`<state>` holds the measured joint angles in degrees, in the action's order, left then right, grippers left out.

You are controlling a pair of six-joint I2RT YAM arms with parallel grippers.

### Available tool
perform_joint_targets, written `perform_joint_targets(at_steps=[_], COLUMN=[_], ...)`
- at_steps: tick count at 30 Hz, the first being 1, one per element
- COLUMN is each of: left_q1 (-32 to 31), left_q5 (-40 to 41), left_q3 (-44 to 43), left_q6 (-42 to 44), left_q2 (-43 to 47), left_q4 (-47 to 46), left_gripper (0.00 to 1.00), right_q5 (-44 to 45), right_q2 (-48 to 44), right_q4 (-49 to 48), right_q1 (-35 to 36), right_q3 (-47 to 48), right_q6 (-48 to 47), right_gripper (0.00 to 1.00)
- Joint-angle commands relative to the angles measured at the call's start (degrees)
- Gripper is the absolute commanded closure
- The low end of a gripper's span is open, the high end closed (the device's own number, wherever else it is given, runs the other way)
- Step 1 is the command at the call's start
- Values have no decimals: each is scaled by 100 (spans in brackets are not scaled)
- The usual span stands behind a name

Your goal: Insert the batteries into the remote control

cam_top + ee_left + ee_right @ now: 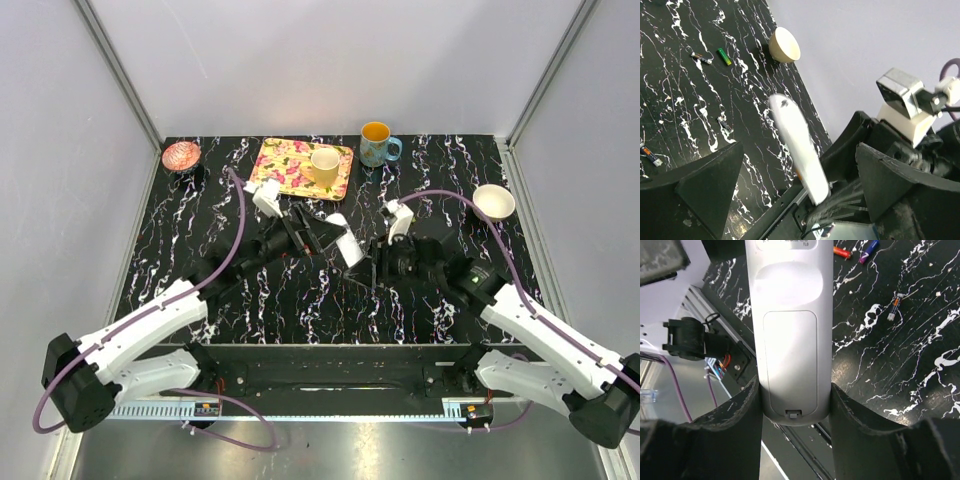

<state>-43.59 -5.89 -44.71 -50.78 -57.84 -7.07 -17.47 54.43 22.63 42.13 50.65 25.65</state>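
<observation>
My right gripper [795,390] is shut on the lower end of the white remote control [790,340] and holds it off the table. Its back faces the right wrist camera, with the latched cover in place. In the top view the remote control [346,245] juts up and left from the right gripper [378,266] toward the left gripper [315,232]. The left gripper [799,150] is open; the remote control [797,145] shows blurred between its wide-apart fingers, touching neither. Batteries lie loose on the table: a red-orange one [842,251], a green one [724,56] and a dark one [725,125].
At the back of the table stand a floral tray [285,160] with a yellow cup [324,165], a blue mug [376,143] and a pink bowl [181,155]. A white bowl [494,201] sits at the right edge. The table's metal front rail [715,315] lies below the remote.
</observation>
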Motion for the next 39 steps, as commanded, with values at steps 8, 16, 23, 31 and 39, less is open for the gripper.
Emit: perform_joint_targets(at_steps=[8, 16, 23, 31, 39], left_q1=[-325, -431, -510, -545, -562], left_q5=[580, 730, 738, 809, 853], left_q3=[-671, -697, -855, -1031, -1172], left_q6=[51, -63, -37, 16, 95], left_q2=[-798, -957, -1141, -1326, -1440], left_q4=[206, 250, 171, 136, 145], left_gripper=[10, 23, 33, 41, 52], right_q5=[1044, 1264, 1264, 1264, 1273], right_q2=[85, 41, 41, 23, 32], right_q4=[-171, -242, -294, -286, -295], right_q1=[498, 551, 577, 621, 656], right_q3=[278, 199, 182, 138, 129], right_q6=[1, 81, 142, 186, 204], right_gripper=[100, 100, 100, 100, 100])
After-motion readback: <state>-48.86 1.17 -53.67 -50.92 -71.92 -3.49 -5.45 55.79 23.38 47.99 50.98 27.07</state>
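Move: The remote control, held by its battery-cover end in the right fingers, has its middle about 5 cm to the left hand's right, 1 cm back and 4 cm below. From the right hand it lies some 4 cm ahead, 2 cm left and 2 cm above. On the table about 25 cm beneath the left hand, the orange battery lies 10 cm to its left and 2 cm ahead, and the blue battery 6 cm left and 3 cm ahead. Rightward and down, with a little forward reach, the left hand brings its wide-open fingers over the free end of the remote, some 5 cm across and 3 to 4 cm lower, tipping roughly 10 degrees. While sinking it starts to close, then narrows to about half open around that end. The right hand keeps its grip, settling about 1 cm lower. ##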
